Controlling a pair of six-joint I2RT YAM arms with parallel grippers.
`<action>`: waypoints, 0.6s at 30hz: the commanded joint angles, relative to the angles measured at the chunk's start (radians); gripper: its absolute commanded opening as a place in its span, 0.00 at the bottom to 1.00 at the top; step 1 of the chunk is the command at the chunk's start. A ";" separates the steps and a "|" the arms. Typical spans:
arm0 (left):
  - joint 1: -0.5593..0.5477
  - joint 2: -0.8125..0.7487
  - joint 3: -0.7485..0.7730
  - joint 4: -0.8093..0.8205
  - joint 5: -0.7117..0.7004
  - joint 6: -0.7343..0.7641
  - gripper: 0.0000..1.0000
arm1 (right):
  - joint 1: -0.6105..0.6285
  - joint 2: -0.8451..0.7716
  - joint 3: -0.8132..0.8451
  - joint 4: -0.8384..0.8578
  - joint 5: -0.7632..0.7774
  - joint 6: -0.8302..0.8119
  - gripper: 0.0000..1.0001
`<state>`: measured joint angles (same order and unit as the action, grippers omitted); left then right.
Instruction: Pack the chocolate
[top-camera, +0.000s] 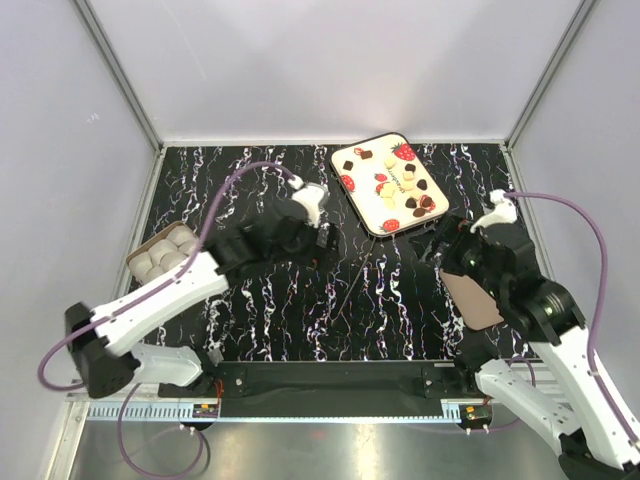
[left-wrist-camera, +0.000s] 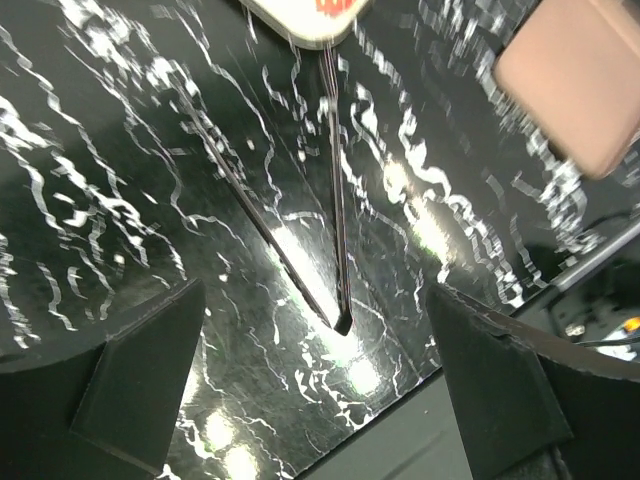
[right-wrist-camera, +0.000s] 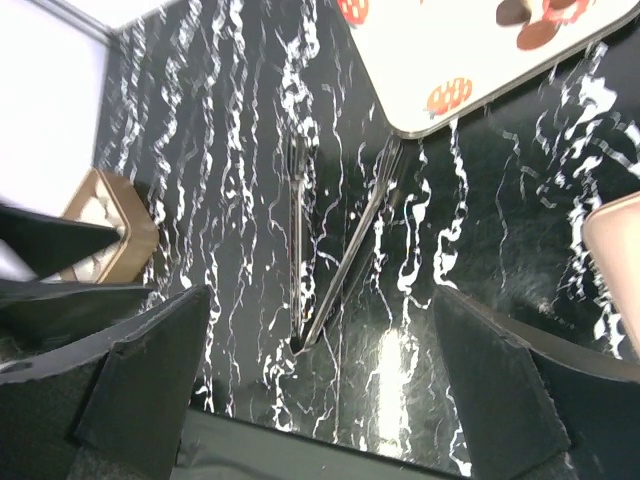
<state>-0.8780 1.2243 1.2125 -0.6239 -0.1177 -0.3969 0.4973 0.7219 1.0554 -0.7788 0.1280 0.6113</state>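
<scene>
Several dark brown and creamy white chocolate pieces (top-camera: 409, 183) lie scattered on a cream tray (top-camera: 367, 209) printed with strawberries, at the back centre. Two dark pieces (right-wrist-camera: 538, 36) show at the top of the right wrist view. My left gripper (top-camera: 312, 240) hovers open left of the tray, over thin metal tongs (left-wrist-camera: 337, 240); its fingers (left-wrist-camera: 140, 380) hold nothing. My right gripper (top-camera: 436, 246) is open below the tray's right corner, its fingers (right-wrist-camera: 505, 395) empty, facing the tongs (right-wrist-camera: 325, 270).
A tan box (top-camera: 160, 252) holding several white round pieces sits at the left edge, also seen as the box (right-wrist-camera: 108, 228) in the right wrist view. A flat brown lid (top-camera: 472, 298) lies under the right arm. The tongs (top-camera: 354, 275) lie mid-table.
</scene>
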 joint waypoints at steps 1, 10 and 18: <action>-0.042 0.093 0.041 0.056 -0.094 -0.036 0.99 | 0.007 -0.093 -0.006 0.012 0.074 -0.044 1.00; -0.128 0.323 0.102 0.072 -0.246 -0.086 0.99 | 0.007 -0.174 0.015 -0.017 0.081 -0.111 1.00; -0.168 0.399 0.003 0.154 -0.272 -0.148 0.99 | 0.007 -0.193 -0.015 -0.023 0.094 -0.119 1.00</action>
<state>-1.0359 1.5997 1.2469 -0.5514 -0.3424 -0.5018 0.4973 0.5312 1.0447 -0.8112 0.1902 0.5137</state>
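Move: Below the left hand, some 23 cm down, the open tongs lie flat on the table, their middle about 4 cm ahead and 5 cm to its right, the joined end nearest the robot. The chocolate tray lies about 30 cm ahead and 15 cm to the right of that hand, the tan lid level with it and some 30 cm right. From the right hand the tongs' middle is about 5 cm ahead, 11 cm left and 28 cm down. Sinking about 10 cm and shifting some 5 cm right, the left hand comes down towards the tongs with fingers kept wide open, rolling about 15 degrees so they point more steeply down; it slows near the end, still above them. The empty right hand backs off right and up about 5 cm, away from the tongs, its open fingers tipping up some 10 degrees. ##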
